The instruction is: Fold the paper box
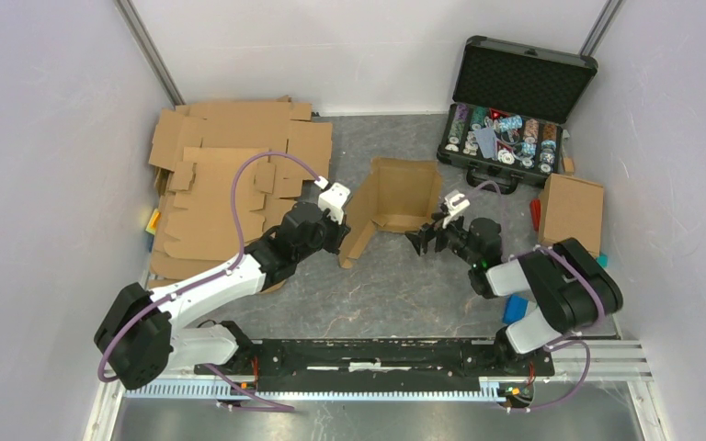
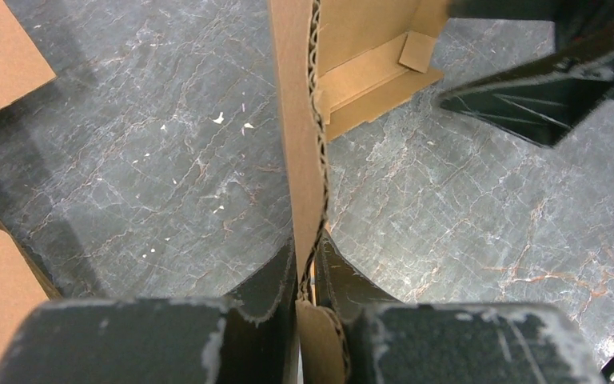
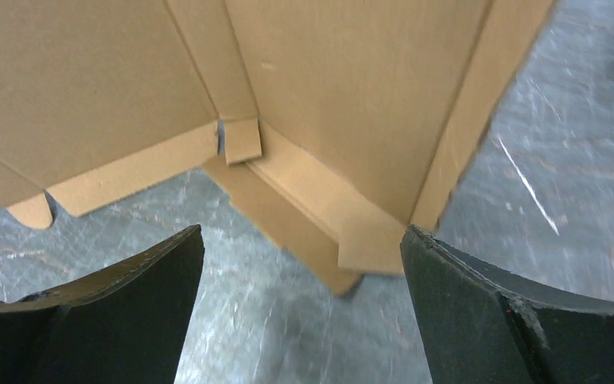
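The paper box (image 1: 393, 204) is a brown corrugated cardboard blank, partly raised, standing on edge at the table's middle. My left gripper (image 1: 338, 231) is shut on its left wall; in the left wrist view the cardboard edge (image 2: 300, 144) runs straight up from between the fingers (image 2: 276, 280). My right gripper (image 1: 425, 239) stands open just right of the box, near its lower front corner. The right wrist view has the box's inner corner and bottom flaps (image 3: 320, 200) right ahead of the wide-apart fingers (image 3: 456, 280), with nothing between them.
A stack of flat cardboard blanks (image 1: 225, 175) lies at the back left. An open black case (image 1: 510, 110) of small items stands at the back right. A folded cardboard box (image 1: 570, 211) sits at the right, with a blue block (image 1: 515, 308) near the right arm.
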Robot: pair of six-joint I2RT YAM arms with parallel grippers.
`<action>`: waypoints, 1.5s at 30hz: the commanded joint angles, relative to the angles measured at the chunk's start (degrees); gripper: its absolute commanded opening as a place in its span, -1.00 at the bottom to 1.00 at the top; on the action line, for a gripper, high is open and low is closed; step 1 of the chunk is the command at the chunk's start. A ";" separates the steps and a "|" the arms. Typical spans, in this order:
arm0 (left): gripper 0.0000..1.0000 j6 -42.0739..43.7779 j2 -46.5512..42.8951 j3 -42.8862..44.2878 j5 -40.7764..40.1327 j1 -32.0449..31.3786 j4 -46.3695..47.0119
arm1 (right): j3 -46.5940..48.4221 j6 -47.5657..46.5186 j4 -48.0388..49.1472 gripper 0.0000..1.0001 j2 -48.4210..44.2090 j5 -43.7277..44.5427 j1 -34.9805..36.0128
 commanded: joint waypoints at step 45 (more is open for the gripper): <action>-0.67 -1.04 0.63 2.00 1.88 -0.02 -0.32 | 14.18 2.39 4.24 0.91 12.39 -16.02 -5.94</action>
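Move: The box's back panel ends in a right edge with a narrow side strip, its middle about 10 cm ahead of the open right hand, 3 cm to its right and 2 cm higher. The bottom flap lies roughly 4 cm ahead, 5 cm left and 6 cm lower; the box's left panel stands some 6 cm ahead and 17 cm left. From the left hand, that right edge is about 12 cm ahead, 24 cm right and 5 cm lower. The box's right edge is approached by the wide-open right hand: it first edges forward 3 cm and partly back, swings right and forward around the edge, then comes left again about 4 cm with a slight counter-clockwise turn, ending roughly 6.5 cm farther forward and a little higher, the edge now showing between its fingers. The left hand stays put, still pinching the left panel's edge. ##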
